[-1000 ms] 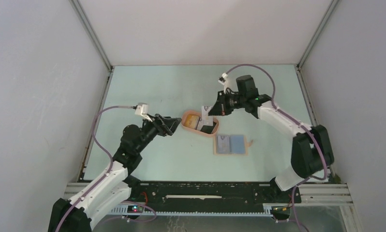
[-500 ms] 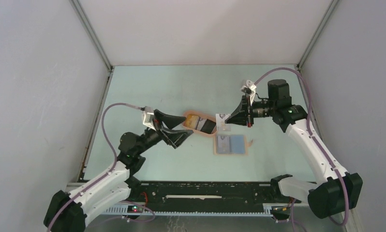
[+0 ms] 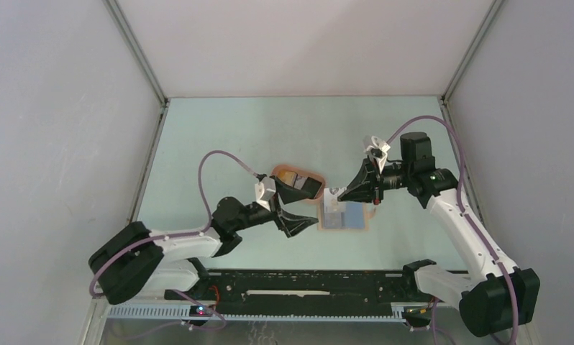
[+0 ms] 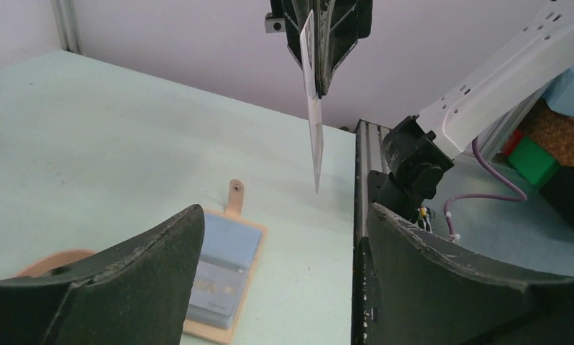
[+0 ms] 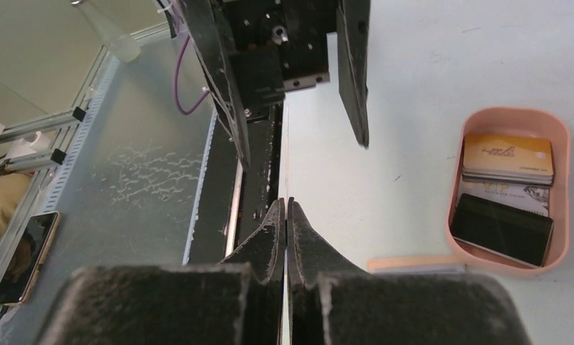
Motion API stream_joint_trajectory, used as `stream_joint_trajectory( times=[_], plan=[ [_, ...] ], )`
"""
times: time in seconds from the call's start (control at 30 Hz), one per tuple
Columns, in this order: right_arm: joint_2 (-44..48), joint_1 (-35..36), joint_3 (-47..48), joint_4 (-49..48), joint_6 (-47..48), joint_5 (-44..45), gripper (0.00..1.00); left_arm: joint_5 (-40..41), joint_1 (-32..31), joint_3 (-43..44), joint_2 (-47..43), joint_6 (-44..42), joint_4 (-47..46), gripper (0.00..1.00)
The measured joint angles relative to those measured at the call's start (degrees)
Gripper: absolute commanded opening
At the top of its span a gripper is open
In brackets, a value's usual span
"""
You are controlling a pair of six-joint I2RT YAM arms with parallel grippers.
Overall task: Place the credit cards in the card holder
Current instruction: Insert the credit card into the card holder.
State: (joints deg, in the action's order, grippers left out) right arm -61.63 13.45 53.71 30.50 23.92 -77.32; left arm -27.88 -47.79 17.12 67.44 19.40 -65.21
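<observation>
The tan card holder lies open on the table, blue pockets up, with a card in its left half; in the left wrist view the card holder shows its snap tab. My right gripper is shut on a white card, held on edge high above the holder's left end. Edge-on, that card hangs from the right gripper. My left gripper is open and empty beside the holder's left side, facing the card. Yellow, patterned white and black cards lie in the tray.
The peach oval tray sits just behind my left gripper, left of the holder; its rim shows in the right wrist view. The black rail runs along the near table edge. White walls enclose the table on three sides.
My left arm swung right and stretched out, from beside the tray to the holder's left side, jaws open. My right gripper carried the white card from the tray toward the holder.
</observation>
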Motion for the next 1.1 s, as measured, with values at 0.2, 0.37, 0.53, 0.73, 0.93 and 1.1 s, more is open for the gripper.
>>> stream_joint_trajectory(
  times=[0.2,0.37,0.53,0.73,0.93,1.1],
  plan=[
    [-1.9,0.0,0.0,-0.72,-0.07,-1.27,0.0,-0.9,-2.14,3.56,9.97,0.72,-7.56,0.7],
    [-3.02,0.09,0.0,-0.76,-0.24,-1.22,0.0,-1.09,-2.93,6.4,12.87,1.66,-10.75,0.48],
    [-3.06,0.15,0.0,-0.79,-0.24,-1.18,0.0,-1.42,-3.1,7.39,15.06,2.89,-12.2,0.28],
    [-3.06,0.28,0.0,-0.79,-0.17,-0.74,0.04,-2.69,-3.15,8.52,17.05,5.51,-12.26,0.0],
    [-3.06,0.57,0.02,-0.02,0.37,1.01,0.61,-2.78,-3.13,8.55,17.11,8.26,-12.26,0.0],
    [-3.08,0.15,0.24,3.06,2.91,3.1,0.69,-2.8,-2.01,8.33,17.11,12.15,-12.0,0.0]
  ],
)
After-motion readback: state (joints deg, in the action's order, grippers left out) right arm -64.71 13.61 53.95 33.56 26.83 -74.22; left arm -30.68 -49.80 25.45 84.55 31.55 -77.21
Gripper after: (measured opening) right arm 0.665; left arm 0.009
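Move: The white credit card stands out from the right hand's shut fingers, its middle about 3 cm to the left of that hand, level fore and aft and some 1 cm lower; the card holder lies about 6 cm ahead of that hand, 3 cm right and 20 cm below. From the open left hand, the card is some 7 cm right, 1 cm ahead and 2 cm up, the card holder about 7 cm ahead and 12 cm right, the pink box 18 cm ahead and 1 cm left, both some 18 cm below. The white credit card changes hands in mid-air: the left hand slides about 5 cm right to its free end, shuts its wide-open fingers and pinches it, wrist turning roughly 10 degrees. The right hand stays nearly still, keeping its hold until the left has closed, then opens about two thirds and lets go, easing a couple of centimetres down. ##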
